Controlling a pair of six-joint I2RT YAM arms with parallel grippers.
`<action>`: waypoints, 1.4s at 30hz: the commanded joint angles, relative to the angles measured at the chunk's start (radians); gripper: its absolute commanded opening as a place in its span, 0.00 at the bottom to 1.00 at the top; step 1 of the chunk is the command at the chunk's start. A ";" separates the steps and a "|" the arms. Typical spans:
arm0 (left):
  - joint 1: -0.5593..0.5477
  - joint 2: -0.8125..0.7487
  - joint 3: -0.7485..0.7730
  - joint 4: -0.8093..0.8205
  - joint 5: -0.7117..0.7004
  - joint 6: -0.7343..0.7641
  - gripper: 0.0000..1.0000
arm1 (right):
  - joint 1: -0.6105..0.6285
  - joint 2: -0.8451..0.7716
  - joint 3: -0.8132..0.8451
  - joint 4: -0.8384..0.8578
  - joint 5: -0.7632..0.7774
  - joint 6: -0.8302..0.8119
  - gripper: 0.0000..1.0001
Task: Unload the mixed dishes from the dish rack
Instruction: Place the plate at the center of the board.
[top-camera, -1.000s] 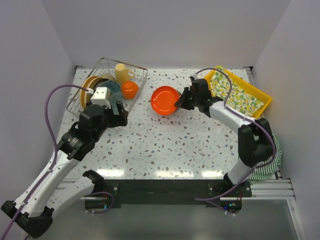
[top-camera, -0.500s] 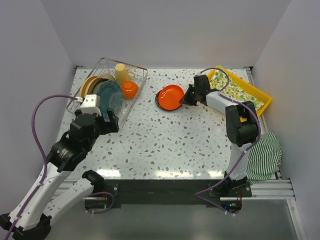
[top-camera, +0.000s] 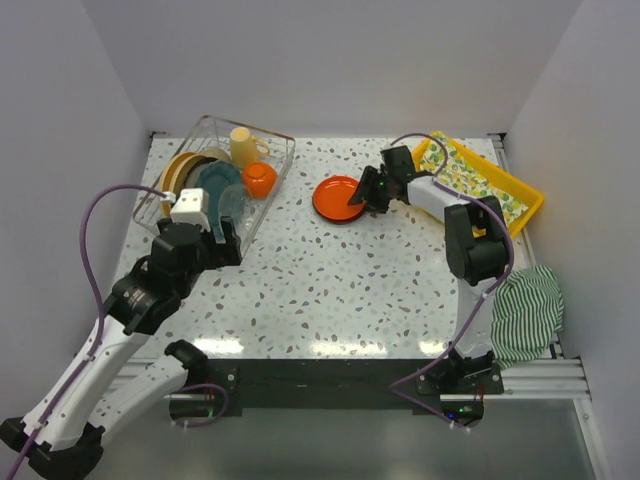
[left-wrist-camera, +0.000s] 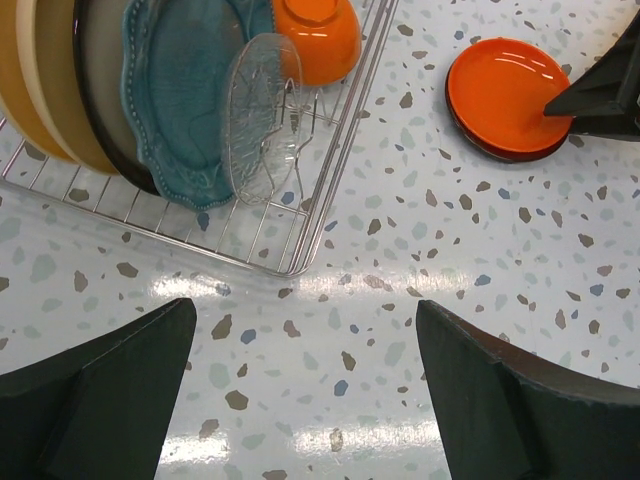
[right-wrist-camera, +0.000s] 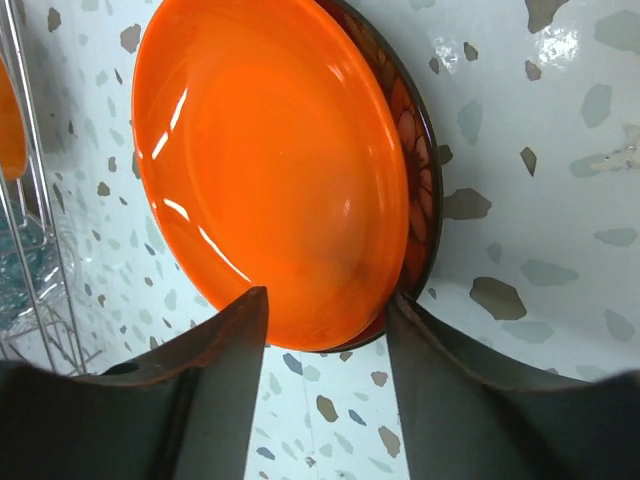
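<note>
The dish rack (top-camera: 265, 133) (left-wrist-camera: 250, 262) stands at the back left. In it are tan plates (top-camera: 185, 165) (left-wrist-camera: 50, 80), a teal plate (top-camera: 215, 183) (left-wrist-camera: 180, 100), a clear glass plate (left-wrist-camera: 262, 115), an orange bowl (top-camera: 259, 178) (left-wrist-camera: 315, 35) and a cream mug (top-camera: 243, 145). An orange plate (top-camera: 338, 197) (right-wrist-camera: 270, 170) (left-wrist-camera: 505, 95) lies on a dark patterned plate on the table to the right of the rack. My right gripper (top-camera: 360, 197) (right-wrist-camera: 325, 330) is open, its jaws either side of the orange plate's right rim. My left gripper (top-camera: 222, 235) (left-wrist-camera: 305, 390) hangs open over bare table just in front of the rack.
A yellow tray (top-camera: 525, 195) with a lemon-print cloth (top-camera: 470, 180) sits at the back right, close behind the right arm. A green striped cloth (top-camera: 525, 310) hangs off the table's right edge. Walls close in on the left, back and right.
The right gripper lowered the orange plate onto the dark patterned plate and opened its jaws. The left arm drew back slightly from the rack, still open.
</note>
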 joint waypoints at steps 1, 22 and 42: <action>-0.004 0.011 -0.001 0.033 0.011 -0.010 0.97 | 0.005 -0.072 0.049 -0.153 0.022 -0.120 0.59; 0.023 0.397 0.129 0.056 -0.162 0.143 0.95 | 0.044 -0.663 -0.346 -0.189 0.047 -0.375 0.92; 0.111 0.750 0.249 0.234 -0.415 0.232 0.60 | 0.045 -1.079 -0.661 -0.112 0.078 -0.275 0.98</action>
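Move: The left hand, empty and wide open, hangs high in front of the rack. The glass plate standing there has its middle about 19 cm ahead, 1 cm to its left and 14 cm below; the teal plate is some 5 cm to the left of that plate, and the orange bowl about 7 cm beyond and 7 cm to the right of it. The right hand's half-open fingers are at the orange plate's right rim, its middle about 1 cm ahead, 6 cm left and 2 cm lower, over the red plate. The right fingers come free of the orange plate's rim, opening the rest of the way as the hand draws back nearly 20 cm, up about 13 and somewhat right, away from the stack. Meanwhile the left hand sinks, then reaches forward to the glass plate, about 12 cm out and 8 down with a small drift left at the end, its left side rolling up some 30 degrees and its fingers starting to close late on. ##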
